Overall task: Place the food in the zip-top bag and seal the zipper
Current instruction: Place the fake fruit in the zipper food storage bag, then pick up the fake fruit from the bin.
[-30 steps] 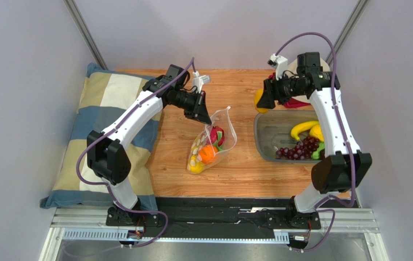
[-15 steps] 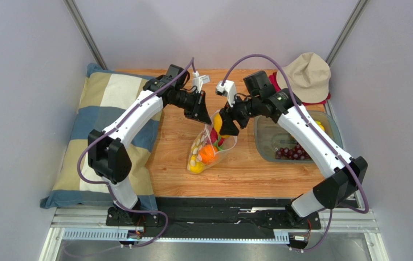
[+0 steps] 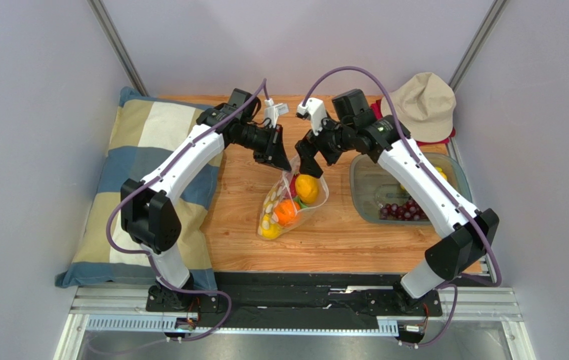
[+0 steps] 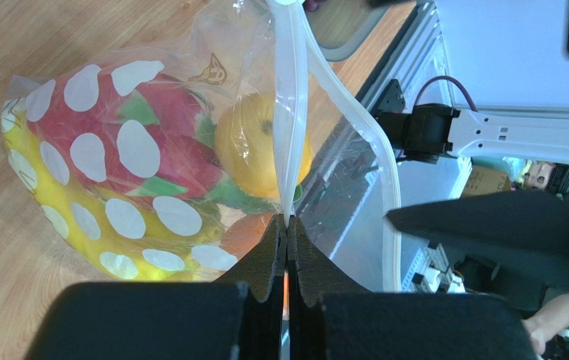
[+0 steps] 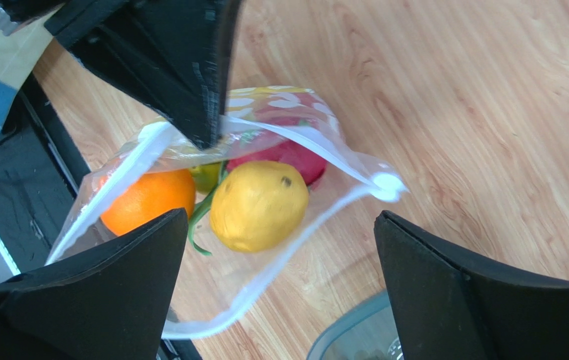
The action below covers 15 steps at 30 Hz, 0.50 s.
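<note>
The dotted clear zip-top bag (image 3: 293,201) lies on the wooden table with its mouth lifted open. My left gripper (image 3: 281,160) (image 4: 287,225) is shut on one side of the whitish zipper (image 4: 290,112). Inside the bag lie a yellow fruit (image 5: 259,204) (image 3: 307,187), an orange (image 5: 147,199), a pink dragon fruit (image 4: 152,142) and bananas (image 4: 77,225). My right gripper (image 3: 311,166) (image 5: 281,216) hangs open just above the mouth, nothing between its fingers. Dark grapes (image 3: 406,209) stay in the grey tray.
The grey tray (image 3: 358,192) sits right of the bag, partly under my right arm. A beige hat (image 3: 424,105) on something red lies at the back right. A checked pillow (image 3: 137,172) covers the table's left side.
My right arm swung from above the tray to the bag's mouth carrying the yellow fruit. Its jaws then opened and the fruit now lies inside the bag. The left arm held still.
</note>
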{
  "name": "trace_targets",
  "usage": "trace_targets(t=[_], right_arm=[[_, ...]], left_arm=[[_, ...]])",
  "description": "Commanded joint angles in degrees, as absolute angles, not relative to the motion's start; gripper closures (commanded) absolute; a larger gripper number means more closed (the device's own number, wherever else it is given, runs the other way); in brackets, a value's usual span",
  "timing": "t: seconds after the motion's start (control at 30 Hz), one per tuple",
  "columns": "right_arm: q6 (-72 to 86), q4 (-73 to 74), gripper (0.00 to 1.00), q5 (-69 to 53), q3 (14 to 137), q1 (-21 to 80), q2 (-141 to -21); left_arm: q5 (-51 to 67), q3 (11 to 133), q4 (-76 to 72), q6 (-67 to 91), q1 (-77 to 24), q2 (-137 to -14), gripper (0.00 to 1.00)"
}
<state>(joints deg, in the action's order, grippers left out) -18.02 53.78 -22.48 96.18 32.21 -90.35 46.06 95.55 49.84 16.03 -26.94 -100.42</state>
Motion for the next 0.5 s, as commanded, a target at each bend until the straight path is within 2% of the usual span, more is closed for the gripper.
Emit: trace_targets(t=[0.0, 0.13, 0.27, 0.47], right_arm=[[-17.31, 56.84, 0.0, -23.11, 99.4, 25.42, -86.57], [-19.86, 64.23, 0.0, -25.22, 99.67, 13.31, -88.32], [-23.19, 70.3, 0.02, -21.89, 97.48, 3.64, -90.44], [-30.13, 74.44, 0.06, -9.68, 89.31, -9.21, -90.97]], left_arm=[[47.11, 97.38, 48.52, 15.91, -26.63, -100.2, 1.0], [47.28, 97.29, 47.99, 15.91, -26.63, -99.93, 1.0], [47.37, 96.51, 47.46, 16.0, -26.63, -99.76, 1.0], [47.9, 95.71, 47.11, 15.82, -26.63, -99.41, 1.0]])
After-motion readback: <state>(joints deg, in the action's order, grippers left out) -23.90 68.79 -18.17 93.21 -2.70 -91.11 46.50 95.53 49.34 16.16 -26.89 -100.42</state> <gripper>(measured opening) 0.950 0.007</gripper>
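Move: The open right hand heads for the food bin, whose banana lies about 26 cm to its right, level with it and some 21 cm below. The grapes are about 23 cm right and 7 cm back, and the yellow squash is level and 31 cm right. The just-released yellow fruit sits in the bag, 3 cm left, 3 cm back and 10 cm below. From the left hand, the banana is some 34 cm right and 2 cm ahead. Fingers wide and empty, the right hand sweeps about 23 cm right from the bag to above the bin, turning clockwise. ##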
